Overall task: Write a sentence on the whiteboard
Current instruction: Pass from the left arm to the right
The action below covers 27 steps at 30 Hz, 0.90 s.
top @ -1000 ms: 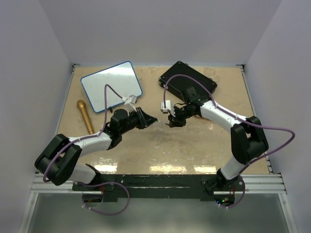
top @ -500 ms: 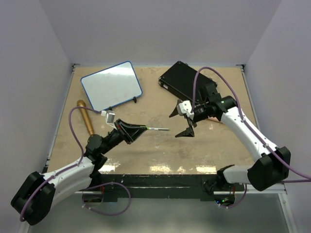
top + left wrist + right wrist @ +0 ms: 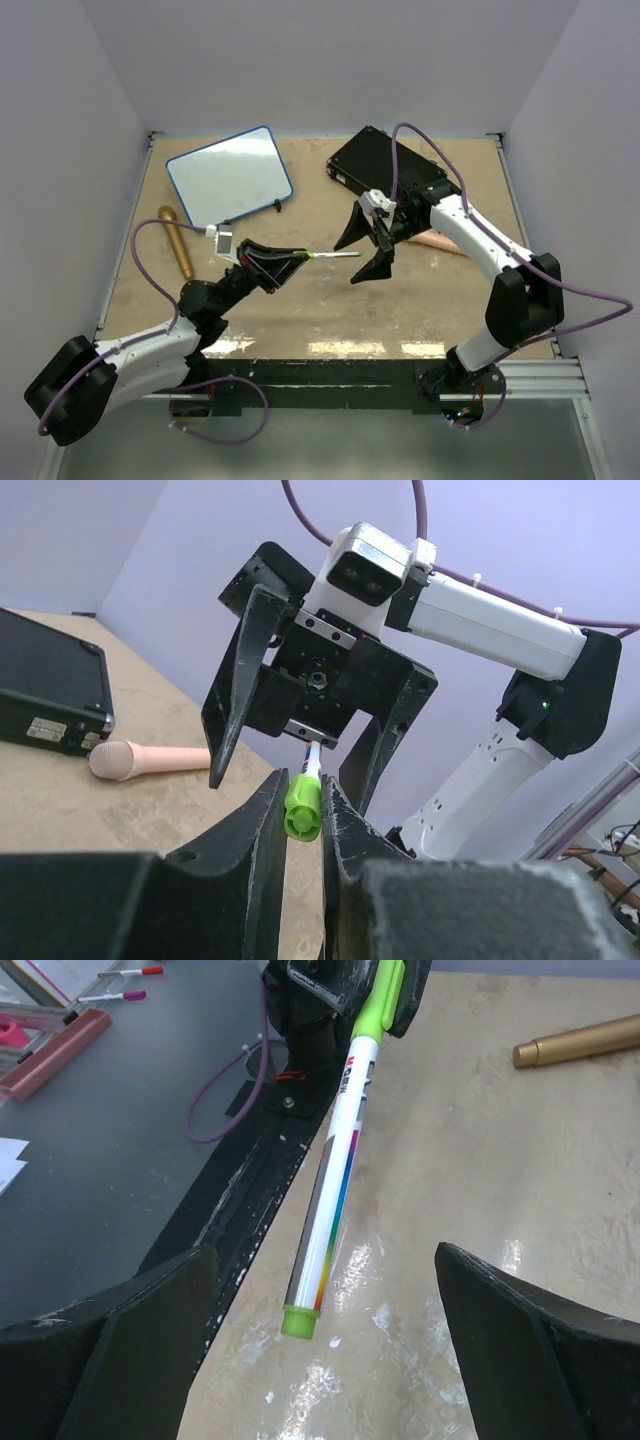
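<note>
The whiteboard (image 3: 230, 178), white with a blue rim, lies flat at the back left. Its face looks blank, and no sentence is in view. My left gripper (image 3: 298, 258) is shut on the green cap end of a white marker (image 3: 335, 255), held level above the table and pointing right. In the left wrist view the green cap (image 3: 303, 805) sits pinched between the fingers. My right gripper (image 3: 355, 258) is open wide and faces the marker. The marker's free green end (image 3: 302, 1318) hangs between the spread fingers (image 3: 150, 1330) without touching them.
A black case (image 3: 385, 170) lies at the back right. A pink microphone (image 3: 440, 240) rests just in front of it, under the right arm. A gold microphone (image 3: 176, 240) lies left of the whiteboard's near corner. The table's near edge and black rail (image 3: 250, 1190) run below.
A second ago both grippers met at mid-table with the right one shut. The right gripper opened and drew back, then moved left around the marker's free end. The left arm pulled back with the marker.
</note>
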Each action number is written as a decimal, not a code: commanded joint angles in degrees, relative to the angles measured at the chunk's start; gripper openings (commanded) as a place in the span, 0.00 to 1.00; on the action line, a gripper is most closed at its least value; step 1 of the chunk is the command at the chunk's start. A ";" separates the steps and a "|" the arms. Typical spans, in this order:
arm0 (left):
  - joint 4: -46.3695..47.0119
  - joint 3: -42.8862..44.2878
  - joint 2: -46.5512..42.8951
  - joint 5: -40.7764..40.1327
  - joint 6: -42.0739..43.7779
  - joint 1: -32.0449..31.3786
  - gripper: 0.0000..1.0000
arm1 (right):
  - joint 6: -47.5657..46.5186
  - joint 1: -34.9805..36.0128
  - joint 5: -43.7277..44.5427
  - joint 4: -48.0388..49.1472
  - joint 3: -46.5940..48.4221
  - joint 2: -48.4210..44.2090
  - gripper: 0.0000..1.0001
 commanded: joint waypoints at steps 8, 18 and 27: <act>8.64 5.00 5.67 -8.50 7.17 -3.39 0.00 | -4.53 0.35 -8.77 -9.55 5.32 1.51 0.78; 8.38 6.32 8.75 -9.03 8.76 -4.62 0.00 | -3.12 0.27 -8.68 -9.11 6.46 2.57 0.37; 4.70 5.80 6.83 -8.94 11.04 -4.88 0.20 | 2.94 0.35 -4.29 -3.07 5.94 0.38 0.00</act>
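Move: The marker, cap end in the left hand's fingers, sticks out to the right with its middle about 7 cm to that hand's right. The open right gripper stands some 12 cm to the left hand's right, about level. From the right hand the marker's middle is about 5 cm left, its free end already between the fingers. Down on the table, the pink microphone lies roughly 22 cm ahead and 27 cm right; the black case 40 cm ahead, 14 cm right, both some 20 cm lower. The left hand, still pinching the marker by its green cap end, feeds the free end deeper between the right fingers, going about 2.5 cm to the right and 1 cm up, and first some 2 cm forward before easing half of that back. The right hand holds its place apart from rising about 1 cm, its fingers still pointing left, and closes them from wide open until they pinch the marker's barrel near the free end. ##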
